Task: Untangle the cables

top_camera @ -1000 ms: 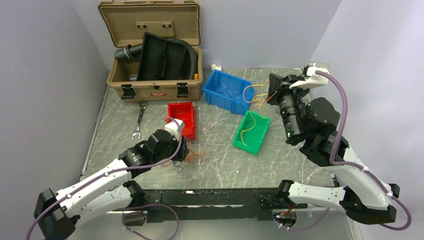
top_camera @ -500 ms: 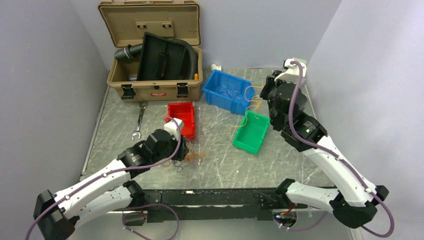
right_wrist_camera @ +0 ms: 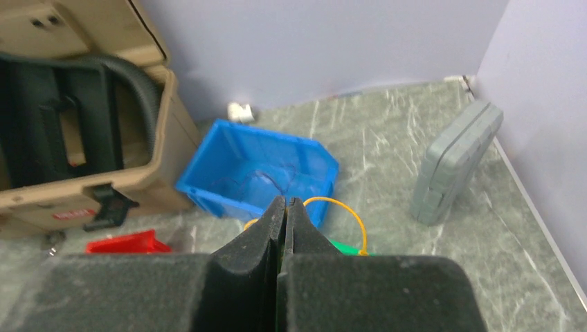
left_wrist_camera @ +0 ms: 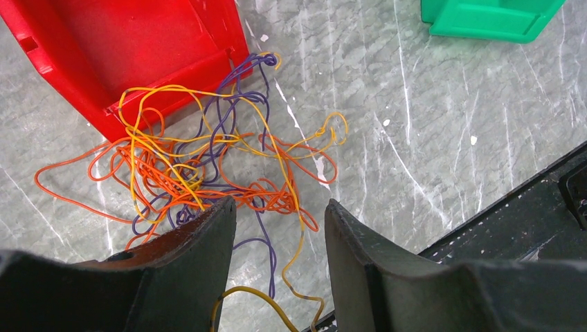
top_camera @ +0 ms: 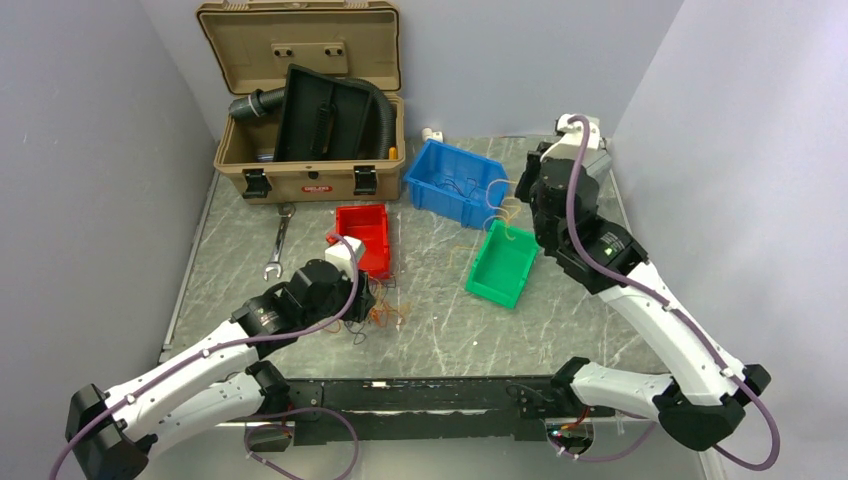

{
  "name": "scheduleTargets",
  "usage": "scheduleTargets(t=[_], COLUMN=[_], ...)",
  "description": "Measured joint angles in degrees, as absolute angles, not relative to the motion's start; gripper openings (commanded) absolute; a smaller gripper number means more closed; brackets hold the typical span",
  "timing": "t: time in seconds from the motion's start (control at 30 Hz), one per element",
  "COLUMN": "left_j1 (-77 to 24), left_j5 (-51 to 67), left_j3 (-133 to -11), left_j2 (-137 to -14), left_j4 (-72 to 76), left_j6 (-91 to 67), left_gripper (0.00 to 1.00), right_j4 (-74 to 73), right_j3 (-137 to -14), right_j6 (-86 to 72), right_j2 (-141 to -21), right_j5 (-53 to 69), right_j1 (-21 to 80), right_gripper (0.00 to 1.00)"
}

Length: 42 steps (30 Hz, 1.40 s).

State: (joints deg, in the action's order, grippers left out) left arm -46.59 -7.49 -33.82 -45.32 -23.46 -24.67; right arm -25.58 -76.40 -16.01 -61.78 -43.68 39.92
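A tangle of orange, yellow and purple cables (left_wrist_camera: 201, 173) lies on the table just in front of the red bin (left_wrist_camera: 138, 62). My left gripper (left_wrist_camera: 280, 214) hovers open over the near edge of the tangle, and a yellow and a purple strand run loose between its fingers. In the top view the tangle (top_camera: 388, 315) shows beside the left gripper (top_camera: 368, 300). My right gripper (right_wrist_camera: 285, 202) is shut on a yellow cable (right_wrist_camera: 349, 211) that loops out beside its tips. It hangs above the gap between the blue bin (top_camera: 445, 205) and the green bin (top_camera: 490, 290).
A dark thin cable (right_wrist_camera: 266, 181) lies inside the blue bin (right_wrist_camera: 221, 200). An open tan toolbox (top_camera: 310, 180) with a black hose stands at the back left. A wrench (top_camera: 278, 240) lies in front of it. A grey case (right_wrist_camera: 453, 162) rests near the right wall.
The right arm has come down and turned its wrist, lowering the yellow cable. The left arm and the tangle have not moved.
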Motion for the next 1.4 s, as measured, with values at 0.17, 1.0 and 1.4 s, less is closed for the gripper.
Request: scheduleTargets(t=[0.17,1.0,1.4], left_j1=[-46.6,-46.6,-46.6], left_j5=[-7.5,-8.4,-8.4], left_j3=[-33.8,-33.8,-33.8], left_j2=[-45.8,-44.5,-44.9], left_j4=[-23.5,-24.8,-24.8], left_j6=[-24.7,-24.6,-24.6], left_gripper=[0.54,0.54,0.54], right_j4=[-25.4,-26.7,-27.4], right_j3=[-83.2,-79.3,-65.5], right_j6=[-14.3,-10.5,-17.0], right_j2=[-62.2,-57.3,-58.1], right_j5=[-42.9,-46.2,-41.8], right_j1=[39.9,39.1,38.9], right_gripper=[0.00,0.00,0.00])
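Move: The yellow cable already hangs from the shut right fingers over the blue bin's near right corner. Its goal, the green bin, lies almost straight below that hand, some 3 cm ahead and 36 cm down. The blue bin is about 21 cm ahead, 10 cm left; the grey case about 20 cm ahead, 17 cm right, both some 34 cm down. From the left hand the green bin lies roughly 12 cm ahead, 26 cm right, 11 cm down. The yellow cable, kept pinched in the right fingers, is first lifted about 8 cm while the hand drifts a few centimetres right and slightly back. The hand then reverses and sinks some 15 cm towards the green bin, easing back left and tipping roughly 15 degrees downwards on the way; the fingers stay shut. ##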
